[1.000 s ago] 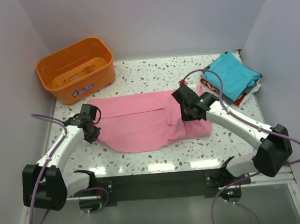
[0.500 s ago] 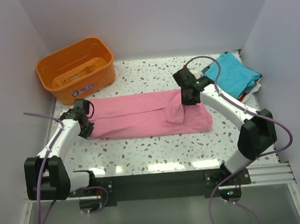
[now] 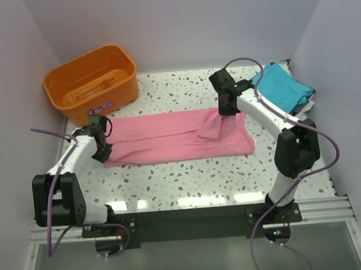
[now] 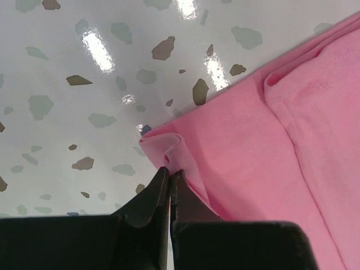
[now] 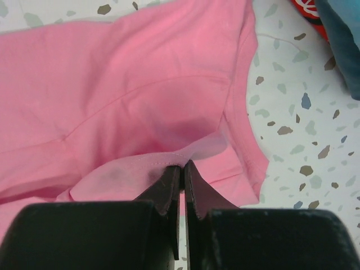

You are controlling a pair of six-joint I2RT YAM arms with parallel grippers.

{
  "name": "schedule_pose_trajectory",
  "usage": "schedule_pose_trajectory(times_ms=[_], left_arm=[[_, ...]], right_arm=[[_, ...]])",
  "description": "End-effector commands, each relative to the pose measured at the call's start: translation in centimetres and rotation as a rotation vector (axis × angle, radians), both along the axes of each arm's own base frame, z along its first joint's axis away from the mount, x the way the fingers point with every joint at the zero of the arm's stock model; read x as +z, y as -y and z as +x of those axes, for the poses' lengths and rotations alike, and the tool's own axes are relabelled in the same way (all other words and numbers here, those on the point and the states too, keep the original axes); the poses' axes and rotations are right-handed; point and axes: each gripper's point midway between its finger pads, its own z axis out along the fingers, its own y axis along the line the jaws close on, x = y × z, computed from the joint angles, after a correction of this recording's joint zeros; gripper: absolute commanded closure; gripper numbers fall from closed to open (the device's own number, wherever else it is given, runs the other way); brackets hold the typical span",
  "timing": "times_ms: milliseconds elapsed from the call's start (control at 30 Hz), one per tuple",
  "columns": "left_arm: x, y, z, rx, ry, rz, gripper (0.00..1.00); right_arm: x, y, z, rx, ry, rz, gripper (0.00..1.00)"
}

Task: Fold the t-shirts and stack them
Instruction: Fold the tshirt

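The pink t-shirt (image 3: 168,139) lies folded lengthwise into a long band across the middle of the table. My left gripper (image 3: 102,148) is shut on its left corner, a pinched fold of pink cloth (image 4: 174,149) at the fingertips. My right gripper (image 3: 226,109) is shut on a lifted fold near the shirt's right end, its hem (image 5: 169,160) held between the jaws, near the neckline. A stack of folded shirts sits at the back right: teal (image 3: 282,89) on top, red (image 3: 290,120) and white below. The teal and red also show in the right wrist view (image 5: 343,39).
An orange plastic basket (image 3: 92,82) stands at the back left corner. White walls close in the table on both sides and at the back. A black rail (image 3: 187,219) runs along the near edge.
Both grippers have carried the shirt's near edge away from me, folding the shirt into a narrower band. The right gripper moved toward the back, the left gripper slightly back and left.
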Motion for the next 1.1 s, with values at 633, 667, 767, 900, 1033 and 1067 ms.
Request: schedule_pose_trajectory(times_ms=[633,667,767,900,1033,1067], left_arm=[[-1.2,-1.3,5.7,-0.051,0.017,0.057,0.98],[-1.3,-1.3,5.7,-0.058,0.006,0.059,0.97],[-1.8,-1.3,5.8,-0.062,-0.016,0.061,0.81],[-1.9,-1.2,5.9,-0.071,-0.016,0.056,0.37],[-0.3,-1.4,6.4,-0.082,0.025,0.069,0.0],[0.1,-1.4,6.3,-0.083,0.025,0.074,0.0]], right_arm=[[-2.7,0.3,6.9,-0.005,-0.002,-0.037,1.0],[-2.8,0.7,7.2,-0.014,-0.002,-0.068,1.0],[-3.0,1.3,8.0,-0.03,-0.023,-0.113,1.0],[-4.3,1.1,8.6,-0.024,-0.036,-0.104,1.0],[-5.3,0.4,9.7,-0.008,-0.034,-0.08,1.0],[-5.6,0.2,10.1,-0.006,-0.032,-0.075,0.99]])
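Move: The left gripper holds the pink t-shirt's near-left corner; the spot for laying it on the shirt's left side is about 4 cm ahead and 4 cm below. The shirt's far-left corner is some 17 cm ahead and 2 cm right, the orange bin about 25 cm ahead and 3 cm left. The right gripper holds cloth too, with the shirt's far edge roughly 10 cm ahead and 13 cm below, and the blue shirt stack about 14 cm ahead, 18 cm right. Keep the right gripper shut on its pinched cloth and carry it about 8 cm forward towards the t-shirt's far edge while sinking some 6 cm. With the left gripper, draw its corner about 4 cm forward and 3 cm down towards the table, then open the fingers wide to let the cloth go and stay low there. ##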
